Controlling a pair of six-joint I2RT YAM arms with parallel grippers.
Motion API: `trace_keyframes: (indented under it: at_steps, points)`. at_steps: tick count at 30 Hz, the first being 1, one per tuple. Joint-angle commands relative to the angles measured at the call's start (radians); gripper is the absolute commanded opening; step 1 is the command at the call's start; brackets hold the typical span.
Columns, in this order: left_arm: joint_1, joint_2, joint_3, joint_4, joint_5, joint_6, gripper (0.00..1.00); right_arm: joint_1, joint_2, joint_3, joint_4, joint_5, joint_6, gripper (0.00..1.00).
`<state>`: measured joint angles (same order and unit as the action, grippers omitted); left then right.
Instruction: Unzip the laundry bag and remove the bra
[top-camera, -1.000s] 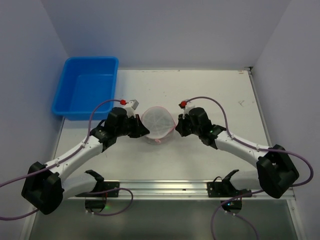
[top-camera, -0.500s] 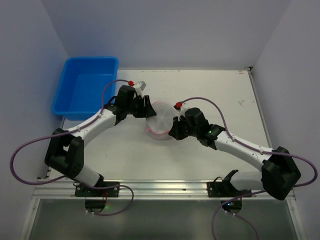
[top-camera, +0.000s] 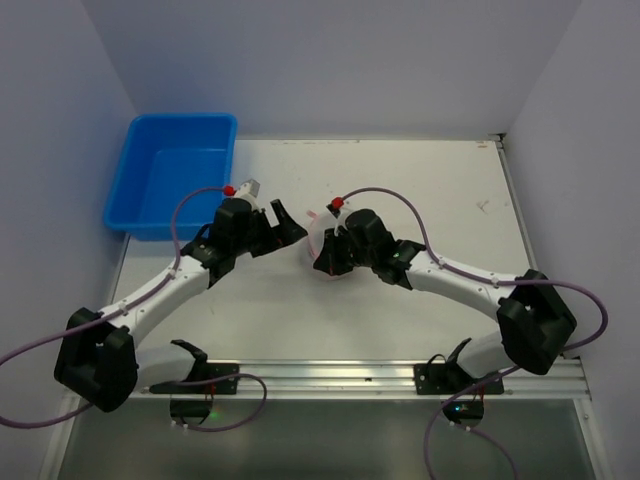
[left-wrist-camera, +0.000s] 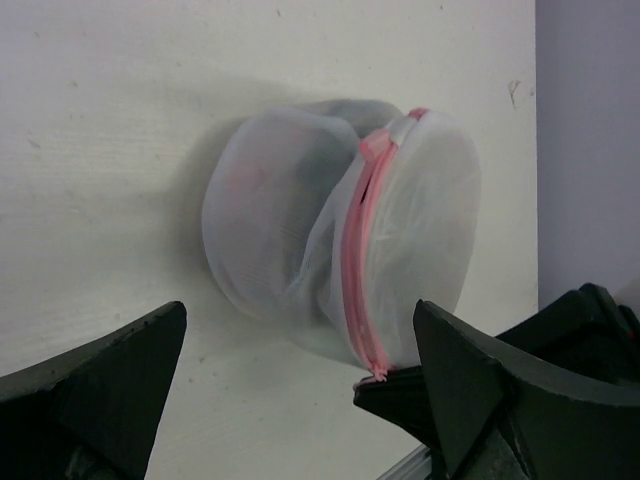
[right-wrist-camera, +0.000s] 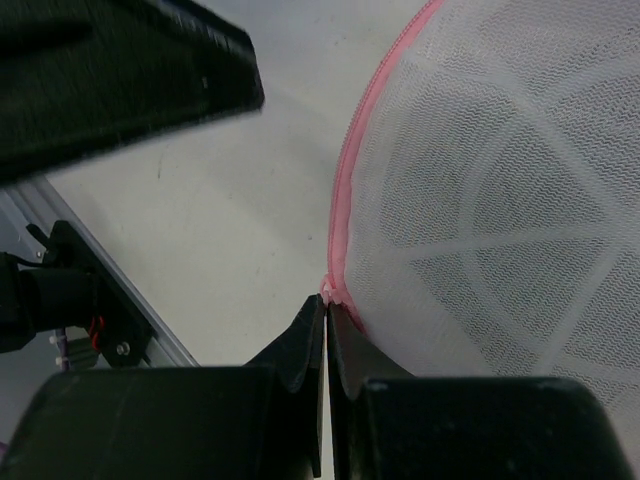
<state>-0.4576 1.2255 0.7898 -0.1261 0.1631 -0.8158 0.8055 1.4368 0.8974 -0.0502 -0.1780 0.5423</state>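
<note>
The laundry bag (left-wrist-camera: 340, 240) is a small round white mesh drum with a pink zipper (left-wrist-camera: 358, 260). It stands on its edge on the table. In the top view the bag (top-camera: 320, 237) is mostly hidden under my right wrist. My right gripper (right-wrist-camera: 327, 300) is shut on the pink zipper trim at the bag's lower rim; it also shows in the top view (top-camera: 322, 262). My left gripper (left-wrist-camera: 300, 310) is open and empty, just left of the bag (top-camera: 287, 227), not touching it. The bra is hidden; only a dim dark shape shows through the mesh.
A blue plastic bin (top-camera: 183, 119) stands at the back left of the white table (top-camera: 430, 180). A metal rail (top-camera: 330, 375) runs along the near edge. Purple cables loop over both arms.
My right gripper has moved left over the bag and closed on its zipper rim. The bag has tipped from flat onto its edge. My left gripper has let go and drawn back.
</note>
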Motion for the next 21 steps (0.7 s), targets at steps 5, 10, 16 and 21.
trace_keyframes:
  at_steps: [5,10,16,21]
  points:
    - [-0.119,0.032,-0.040,0.220,-0.039,-0.163,0.95,0.008,0.027,0.015,0.072,-0.028,0.018,0.00]
    - [-0.122,0.103,-0.012,0.240,-0.057,-0.154,0.77,0.006,0.020,0.011,0.070,-0.020,0.019,0.00]
    - [-0.136,0.140,-0.015,0.226,-0.071,-0.166,0.21,0.006,-0.012,-0.005,0.053,0.011,0.010,0.00]
    - [-0.119,0.111,-0.023,0.168,-0.105,-0.131,0.00,0.001,-0.084,-0.055,-0.037,0.074,-0.037,0.00]
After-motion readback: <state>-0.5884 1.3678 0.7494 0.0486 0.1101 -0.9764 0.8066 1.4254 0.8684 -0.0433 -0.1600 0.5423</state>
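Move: The stretch of pink zip the open left hand goes for lies about 5 cm to its right, 1 cm back and 3 cm below. The pink tag is some 7 cm farther out along the zip, and the bag's middle lies about 10 cm to the left hand's right, 1 cm ahead and 6 cm down. From the right hand, already pinching the zip's near end, that stretch is about 5 cm ahead and 4 cm left, about level. The left fingers close from wide open to shut and pinch the pink zip between its tag and the right hand. The left hand gets there by swinging right about 5 cm and dipping back a couple, then easing forward again while sinking, some 3 cm down in all. The right hand stays almost in place and keeps its pinch on the zip's near end. ##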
